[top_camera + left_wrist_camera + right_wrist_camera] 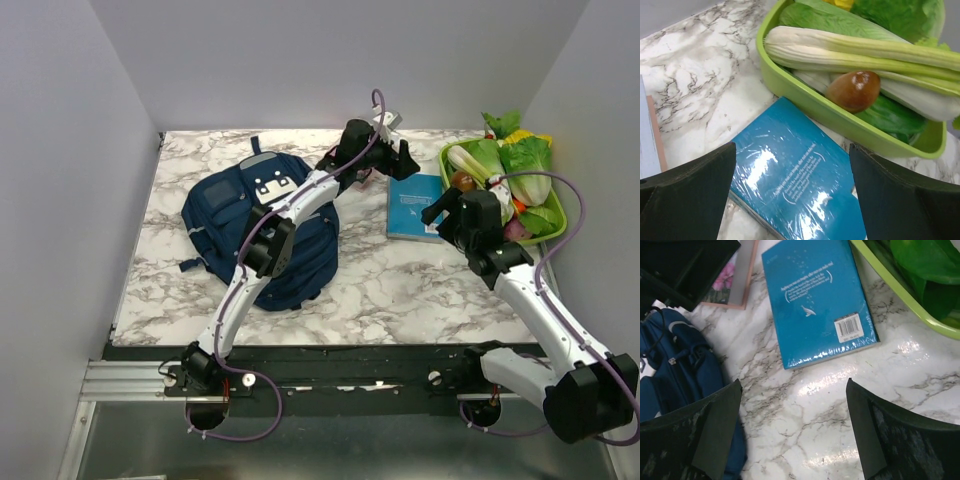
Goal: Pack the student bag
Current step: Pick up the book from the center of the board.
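Note:
The student bag (262,235), a navy backpack with a white patch, lies flat on the left half of the marble table; its blue fabric (675,370) also fills the left side of the right wrist view. A teal shrink-wrapped book (414,207) lies right of it. My left gripper (395,160) hovers open over the book's far end, and the book (800,190) shows between its two fingers (690,195). My right gripper (793,382) stands open over bare marble just short of the book's (817,300) near edge, with nothing between its fingers.
A lime green tray (446,160) of lettuce and other vegetables stands at the back right, close beside the book, and its rim (805,97) lies just past the book's far corner. A thin pink-bordered book (737,277) lies left of the teal one. Grey walls enclose the table.

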Motion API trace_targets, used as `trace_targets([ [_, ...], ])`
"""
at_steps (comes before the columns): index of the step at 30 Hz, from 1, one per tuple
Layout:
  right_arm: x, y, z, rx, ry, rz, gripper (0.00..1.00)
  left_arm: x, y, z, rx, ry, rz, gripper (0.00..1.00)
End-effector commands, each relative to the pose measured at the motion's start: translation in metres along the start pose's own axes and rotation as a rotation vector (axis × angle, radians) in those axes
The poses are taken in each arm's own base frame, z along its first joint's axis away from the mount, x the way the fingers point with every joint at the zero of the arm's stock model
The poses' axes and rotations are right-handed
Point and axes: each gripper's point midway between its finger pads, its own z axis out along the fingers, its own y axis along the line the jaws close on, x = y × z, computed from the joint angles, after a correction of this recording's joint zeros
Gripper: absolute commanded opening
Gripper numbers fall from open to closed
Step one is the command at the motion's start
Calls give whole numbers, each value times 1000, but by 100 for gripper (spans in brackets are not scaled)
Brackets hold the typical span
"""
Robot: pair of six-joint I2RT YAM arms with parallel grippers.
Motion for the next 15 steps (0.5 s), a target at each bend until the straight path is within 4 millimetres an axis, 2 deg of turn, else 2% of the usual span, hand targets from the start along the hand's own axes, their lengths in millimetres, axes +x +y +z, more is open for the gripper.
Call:
trace_targets([
  [1,13,-21,5,70,-4,24,91,-16,11,19,-21,-139,-36,99],
  [5,12,-14,4,26,-13,33,87,-6,15,28,-27,-152,-60,99],
  [8,7,-24,7,83,-44,24,86,11,21,30,-48,-113,-100,99],
  [9,10,-31,12,123,-34,15,85,24,29,30,-87,-88,-129,99],
  [10,1,-35,14,170,-64,9,85,24,30,26,-101,-81,-144,99],
  [11,2,-41,17,211,-56,5,87,26,31,23,-114,-72,-163,99],
  [12,2,-44,23,241,-55,-3,88,43,38,19,-133,-42,-202,99],
  [13,7,-51,33,288,-40,-19,88,32,35,14,-129,-57,-206,99],
  [15,2,-49,47,318,-42,-22,89,38,37,8,-136,-43,-219,99],
])
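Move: The blue book lies on the table about 8 cm to the left hand's right, a couple of centimetres nearer the bases and some 15 cm below it. The pink-flowered book is about 15 cm ahead of this hand and 6 cm left; the vegetable basket's middle is roughly 32 cm right and 2 cm ahead. From the right hand, the blue book is about 16 cm ahead, 1 cm right and 16 cm below. The left hand, its fingers wide open and pointing mostly to the right, sinks about 6 cm towards the blue book and edges some 2 cm forward, its fingers tipping down and swinging slightly counter-clockwise, around 10 degrees in all. Short of the book's near edge, the still open right hand sinks about 4 cm and drifts 2 cm right towards the basket's side, tipping down a little and turning slightly clockwise, without touching anything. ##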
